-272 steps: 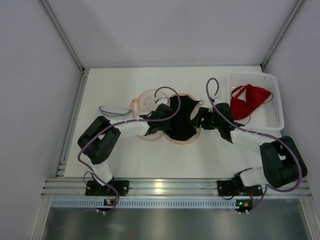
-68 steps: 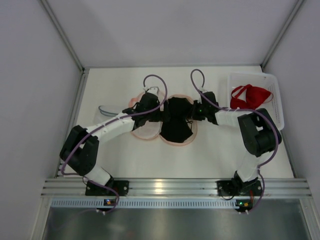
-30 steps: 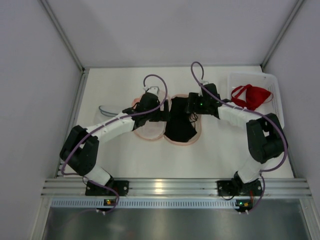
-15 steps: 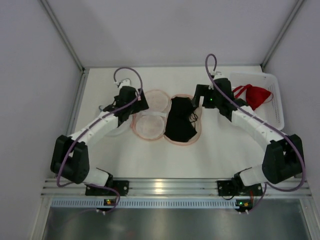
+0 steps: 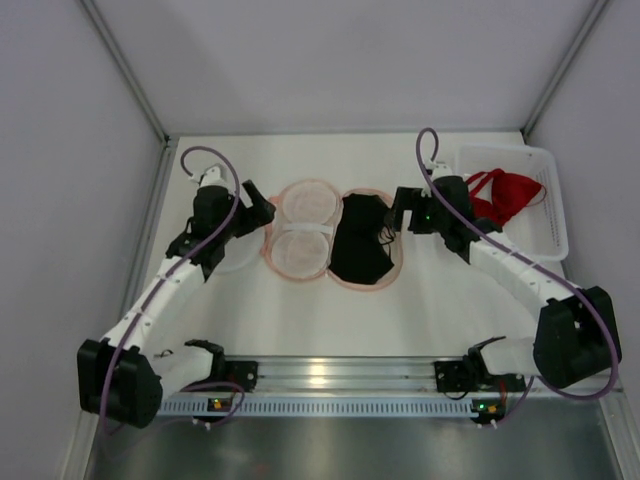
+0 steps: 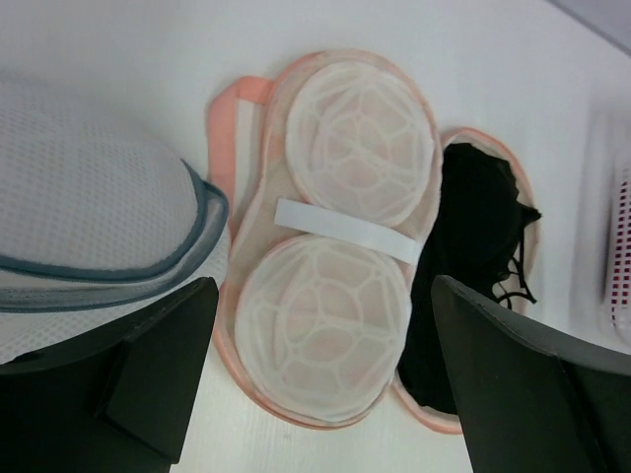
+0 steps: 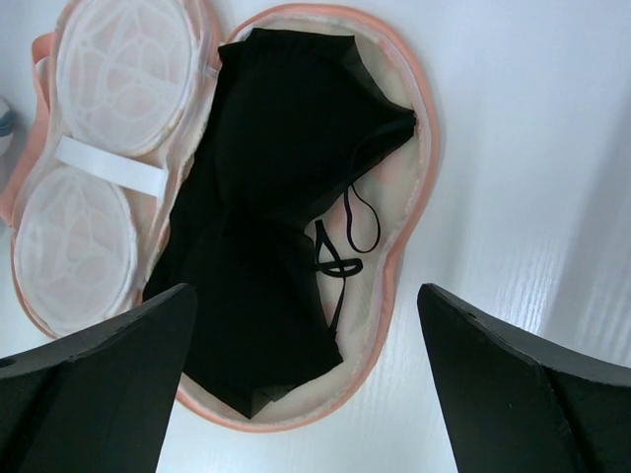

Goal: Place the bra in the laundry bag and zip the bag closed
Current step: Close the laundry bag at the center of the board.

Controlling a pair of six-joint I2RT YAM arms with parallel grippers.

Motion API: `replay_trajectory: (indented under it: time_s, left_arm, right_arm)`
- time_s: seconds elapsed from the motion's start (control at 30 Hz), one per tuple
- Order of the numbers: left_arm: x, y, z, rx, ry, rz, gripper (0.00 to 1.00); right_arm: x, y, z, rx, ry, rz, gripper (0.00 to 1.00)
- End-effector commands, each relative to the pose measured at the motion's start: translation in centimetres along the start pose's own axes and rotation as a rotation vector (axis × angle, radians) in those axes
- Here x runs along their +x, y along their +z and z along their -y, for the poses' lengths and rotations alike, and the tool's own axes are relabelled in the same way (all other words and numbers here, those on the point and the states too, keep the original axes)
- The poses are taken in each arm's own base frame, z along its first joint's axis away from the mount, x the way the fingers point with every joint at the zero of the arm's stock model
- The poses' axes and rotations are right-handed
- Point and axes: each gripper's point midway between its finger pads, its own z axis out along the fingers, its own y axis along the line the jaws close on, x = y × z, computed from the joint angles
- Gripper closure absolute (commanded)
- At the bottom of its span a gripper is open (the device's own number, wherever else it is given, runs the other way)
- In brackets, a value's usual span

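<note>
The laundry bag (image 5: pixel 299 250) lies open like a clamshell at mid table, pink-rimmed. Its left half shows two white mesh domes (image 6: pixel 340 305). In the right half lies the black bra (image 5: pixel 360 240), folded, with thin straps trailing toward the rim (image 7: pixel 414 197). My left gripper (image 5: pixel 260 211) hovers open just left of the bag, with nothing between its fingers (image 6: pixel 158 374). Open and empty too, my right gripper (image 5: pixel 399 211) hangs off the bag's right edge; from its wrist the bra (image 7: pixel 266 227) and the bag's domes (image 7: pixel 118 79) are seen past both fingers (image 7: pixel 532 394).
A white basket (image 5: pixel 551 226) at the back right holds a red bra (image 5: pixel 505 197). A white mesh bag with a grey rim (image 6: pixel 89 217) lies left of the laundry bag, under my left arm. Walls close in the table on three sides.
Both grippers have drawn back from the bag, the left swinging left, the right rising and opening. The bag stays open with the black bra in its right half.
</note>
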Motion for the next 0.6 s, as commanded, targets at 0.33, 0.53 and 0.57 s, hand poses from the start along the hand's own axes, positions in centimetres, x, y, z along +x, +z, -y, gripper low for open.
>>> replay_trajectory:
  time_s: [0.33, 0.53, 0.57]
  left_arm:
    - [2.5, 0.8, 6.5, 0.029, 0.156, 0.002, 0.05]
    - [4.8, 4.5, 3.6, -0.068, 0.156, -0.022, 0.03]
    - [5.4, 4.9, 3.1, -0.069, 0.144, -0.038, 0.03]
  right_arm:
    - [-4.0, 0.6, -1.7, -0.122, 0.05, 0.155, 0.02]
    - [-4.5, 1.5, -2.2, -0.15, 0.041, 0.136, 0.01]
    - [-4.7, 1.4, -2.3, -0.153, 0.043, 0.147, 0.0]
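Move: The lid half of the open laundry bag lies under the left hand, its middle about 5 cm to the right, 1 cm ahead and some 15 cm below. At that height, the black bra in the bag's other half is roughly 18 cm to the left hand's right and level with it fore and aft, and the white mesh bag is about 12 cm to its left, also level. From the right hand, the lid half is about 19 cm left, 1 cm ahead and 13 cm below. The left hand, empty and wide open, first rises about 3 cm, then sweeps to the right and sinks some 8 cm from that height over the laundry bag's lid half, ending about 7 cm farther right and 5 cm lower than it began, its left side rolled up some 10 degrees, still clear of the mesh. The right hand, also open and empty, only eases about 2 cm forward and a little to the left above the bra side of the bag. ##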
